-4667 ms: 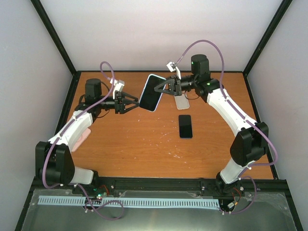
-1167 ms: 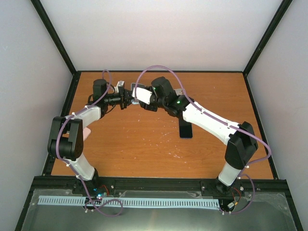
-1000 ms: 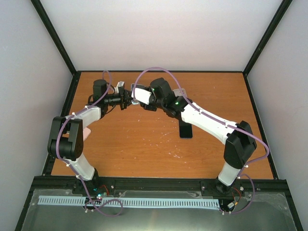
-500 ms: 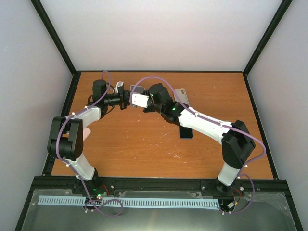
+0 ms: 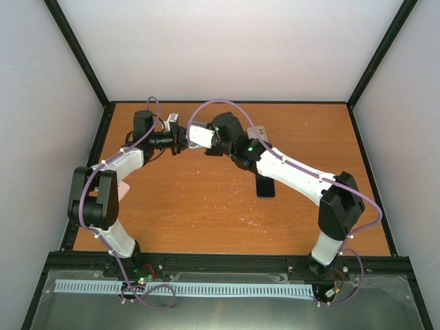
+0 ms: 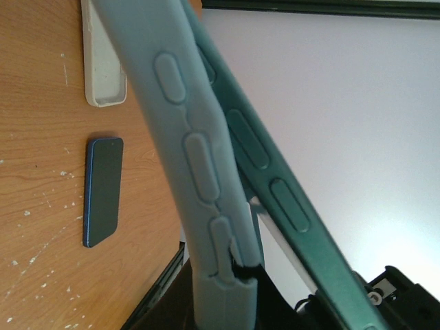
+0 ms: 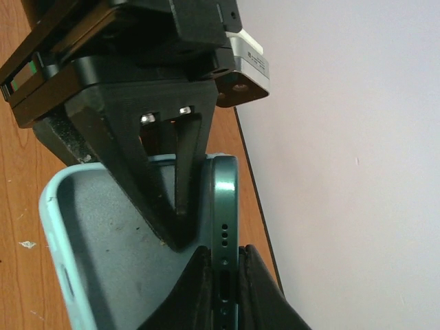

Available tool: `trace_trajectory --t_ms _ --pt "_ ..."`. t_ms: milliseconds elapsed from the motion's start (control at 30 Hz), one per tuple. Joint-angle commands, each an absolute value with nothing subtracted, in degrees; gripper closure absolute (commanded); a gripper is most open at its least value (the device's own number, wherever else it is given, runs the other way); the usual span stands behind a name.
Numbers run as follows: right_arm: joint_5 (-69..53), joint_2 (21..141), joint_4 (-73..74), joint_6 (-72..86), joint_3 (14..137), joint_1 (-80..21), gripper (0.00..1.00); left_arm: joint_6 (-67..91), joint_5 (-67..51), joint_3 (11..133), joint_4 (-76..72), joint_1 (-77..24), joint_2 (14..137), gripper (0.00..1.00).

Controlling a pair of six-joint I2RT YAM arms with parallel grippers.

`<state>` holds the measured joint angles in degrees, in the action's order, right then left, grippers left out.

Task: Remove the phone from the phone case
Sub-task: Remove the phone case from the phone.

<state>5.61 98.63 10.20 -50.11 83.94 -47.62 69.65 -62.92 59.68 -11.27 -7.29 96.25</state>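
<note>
Both arms meet above the far middle of the table. My left gripper [image 5: 180, 142] is shut on the light blue phone case [image 6: 199, 172], pinching its wall. The dark green phone [image 6: 275, 179] has peeled away from the case and the two edges spread apart in the left wrist view. My right gripper [image 7: 224, 271] is shut on the phone [image 7: 224, 199], with a finger pressed on each face at its port end. Beside the phone the case [image 7: 96, 254] shows its empty inside, with the left gripper's black fingers [image 7: 161, 199] reaching into it. In the top view the pair [image 5: 198, 135] is a pale patch between the grippers.
A black phone [image 5: 265, 185] lies flat on the wooden table [image 5: 206, 206] right of centre, also seen in the left wrist view as a black phone [image 6: 103, 189]. A pale empty case [image 5: 258, 132] lies near the back, partly under the right arm. A pink object [image 5: 124, 190] lies beside the left arm.
Over the last second my right gripper has closed onto the phone's end and the right arm has shifted slightly left. The left gripper has kept its hold on the case.
</note>
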Motion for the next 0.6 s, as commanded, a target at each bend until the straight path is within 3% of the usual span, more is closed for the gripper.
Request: trace_trajectory --t_ms 0,300,567 --pt "5.23 92.57 8.39 -43.93 88.58 -47.99 0.97 58.08 -50.87 61.82 -2.84 -6.15 96.93 0.99" --pt "5.60 88.47 10.70 -42.93 88.82 -47.61 0.97 50.20 -46.51 65.16 2.00 -6.20 101.17 0.99" --pt "5.30 86.84 12.52 -41.65 86.58 -41.43 0.97 44.54 -45.14 73.11 4.95 -9.83 108.97 0.99"
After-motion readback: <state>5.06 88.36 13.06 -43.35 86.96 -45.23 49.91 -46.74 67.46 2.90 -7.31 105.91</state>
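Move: My right fingers already pinch the near end of the phone, levered partly out of its case, whose middle lies about 5 cm ahead, 5 cm left and 4 cm below. My left hand keeps the case by its left edge; the phone's middle is some 3 cm ahead and 4 cm right of that hand, 2 cm up. On the table, roughly 25 cm below my right hand, a clear case lies 12 cm ahead and 18 cm right, a black phone 6 cm back and 18 cm right. I pull phone and case apart: my right hand keeps its pinch and lifts the phone about 10 cm, drifting some 4 cm right as it goes, while my left hand, still shut on the case's edge, sinks about 8 cm and works forward 5 cm. My left fingertips dip nearly 20 degrees and the right ones tip up a little. ##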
